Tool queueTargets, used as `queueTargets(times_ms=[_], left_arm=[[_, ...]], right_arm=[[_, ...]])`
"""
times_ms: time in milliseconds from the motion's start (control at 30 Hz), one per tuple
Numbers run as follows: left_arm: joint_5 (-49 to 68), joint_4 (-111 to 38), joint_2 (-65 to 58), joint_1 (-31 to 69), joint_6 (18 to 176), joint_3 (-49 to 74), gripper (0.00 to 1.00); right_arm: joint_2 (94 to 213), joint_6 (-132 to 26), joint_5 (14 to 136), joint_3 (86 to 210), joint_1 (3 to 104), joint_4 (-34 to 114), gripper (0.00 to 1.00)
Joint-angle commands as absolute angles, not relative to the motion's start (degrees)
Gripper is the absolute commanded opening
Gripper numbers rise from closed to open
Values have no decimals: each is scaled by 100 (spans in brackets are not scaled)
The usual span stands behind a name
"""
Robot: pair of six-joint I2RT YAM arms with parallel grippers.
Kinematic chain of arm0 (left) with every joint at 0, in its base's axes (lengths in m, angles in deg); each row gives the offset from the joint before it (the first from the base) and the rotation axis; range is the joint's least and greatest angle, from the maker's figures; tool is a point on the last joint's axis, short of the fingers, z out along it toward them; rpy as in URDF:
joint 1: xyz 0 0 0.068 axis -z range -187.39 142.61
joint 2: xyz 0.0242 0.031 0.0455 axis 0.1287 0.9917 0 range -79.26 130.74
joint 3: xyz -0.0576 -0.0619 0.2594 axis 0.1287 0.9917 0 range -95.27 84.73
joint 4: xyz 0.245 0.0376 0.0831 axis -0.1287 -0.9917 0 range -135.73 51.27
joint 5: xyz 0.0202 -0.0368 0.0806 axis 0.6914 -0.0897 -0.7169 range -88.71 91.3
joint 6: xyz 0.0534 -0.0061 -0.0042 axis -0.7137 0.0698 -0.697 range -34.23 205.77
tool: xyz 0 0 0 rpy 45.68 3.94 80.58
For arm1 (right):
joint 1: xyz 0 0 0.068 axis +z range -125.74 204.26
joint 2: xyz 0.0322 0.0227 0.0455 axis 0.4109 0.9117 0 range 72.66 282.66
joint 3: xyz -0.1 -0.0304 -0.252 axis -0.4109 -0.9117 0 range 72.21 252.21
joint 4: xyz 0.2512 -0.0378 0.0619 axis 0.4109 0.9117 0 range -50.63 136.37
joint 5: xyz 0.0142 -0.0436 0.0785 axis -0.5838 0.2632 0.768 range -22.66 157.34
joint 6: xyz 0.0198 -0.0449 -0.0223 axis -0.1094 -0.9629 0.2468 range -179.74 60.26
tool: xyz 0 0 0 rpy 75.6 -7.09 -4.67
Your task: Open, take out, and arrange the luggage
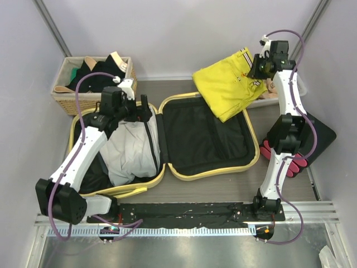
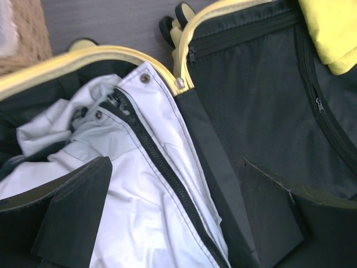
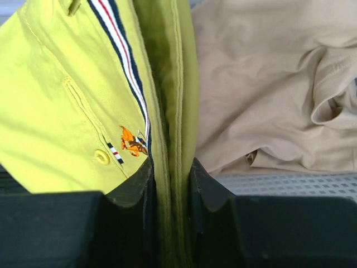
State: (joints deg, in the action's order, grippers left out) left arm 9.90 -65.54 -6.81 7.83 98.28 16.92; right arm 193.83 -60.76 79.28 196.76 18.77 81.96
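The luggage (image 1: 206,139), a pale-yellow hard-shell suitcase with black lining, lies open flat in two halves at mid-table. Its left half holds a crumpled white zip jacket (image 1: 131,151). My left gripper (image 1: 139,111) hovers just over that jacket near the hinge. In the left wrist view the gripper (image 2: 170,209) is open, its fingers either side of the jacket (image 2: 139,195) and its black zip. At the back right, my right gripper (image 1: 257,70) is shut on a folded edge of a yellow garment (image 1: 228,84). In the right wrist view that fold (image 3: 170,111) runs between the jaws (image 3: 170,190).
A wicker basket (image 1: 64,92) of dark clothes stands at the back left. A beige garment (image 3: 268,84) lies on a white perforated tray (image 3: 290,183) under the right gripper. A black box (image 1: 321,137) with red cylinders (image 1: 268,149) sits by the right arm. Walls close in on both sides.
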Motion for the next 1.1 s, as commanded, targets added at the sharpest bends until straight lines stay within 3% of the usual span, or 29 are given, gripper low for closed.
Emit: queueTargets(times_ms=[0, 233, 467, 767, 833, 867, 933, 967, 1067], left_arm=[[1377, -6500, -184, 842, 10290, 1645, 100], [1387, -6668, 485, 1483, 10817, 1626, 97], [649, -6632, 731, 1932, 11318, 1854, 94], [182, -6484, 898, 2416, 11767, 2434, 80], [340, -6326, 942, 2451, 11881, 2636, 69], [410, -6247, 977, 2451, 11908, 2698, 55], [297, -6316, 995, 2451, 11873, 2777, 38], [166, -6473, 978, 2460, 11847, 2786, 20], [-300, -6729, 811, 2451, 11758, 2891, 0]], right_arm=[[19079, -5843, 7999, 20518, 1636, 7338, 1], [19035, -5711, 8263, 20563, 1179, 7347, 1], [19202, -5684, 8509, 20826, 810, 7294, 1], [20097, -5684, 9212, 21626, 484, 7198, 1], [20195, -5684, 9256, 21653, 475, 7154, 1], [20265, -5693, 9274, 21635, 475, 7136, 1], [20318, -5684, 9379, 21626, 475, 7118, 1], [20370, -5684, 9379, 21609, 475, 7101, 1], [20406, -5710, 9310, 21600, 475, 7092, 1]])
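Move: The left hand, empty and open, is going for the black lining along the suitcase hinge, roughly 5 cm back, 8 cm right and 15 cm below. The grey garment's middle lies about 10 cm back, 2 cm left of this hand; the wicker basket some 17 cm ahead, 17 cm left. The right hand holds the yellow garment; the white basket's middle is about 2 cm back, 8 cm right and 14 cm below. Down and to the right goes the left hand, then also back, sinking about 15 cm to the suitcase hinge as its fingers tip down some 25 degrees and close on the black lining beside the grey garment's edge. Meanwhile the right hand keeps its grip on the yellow garment and carries it about 12 cm right across the white basket, first rising, then sinking again and easing forward. ##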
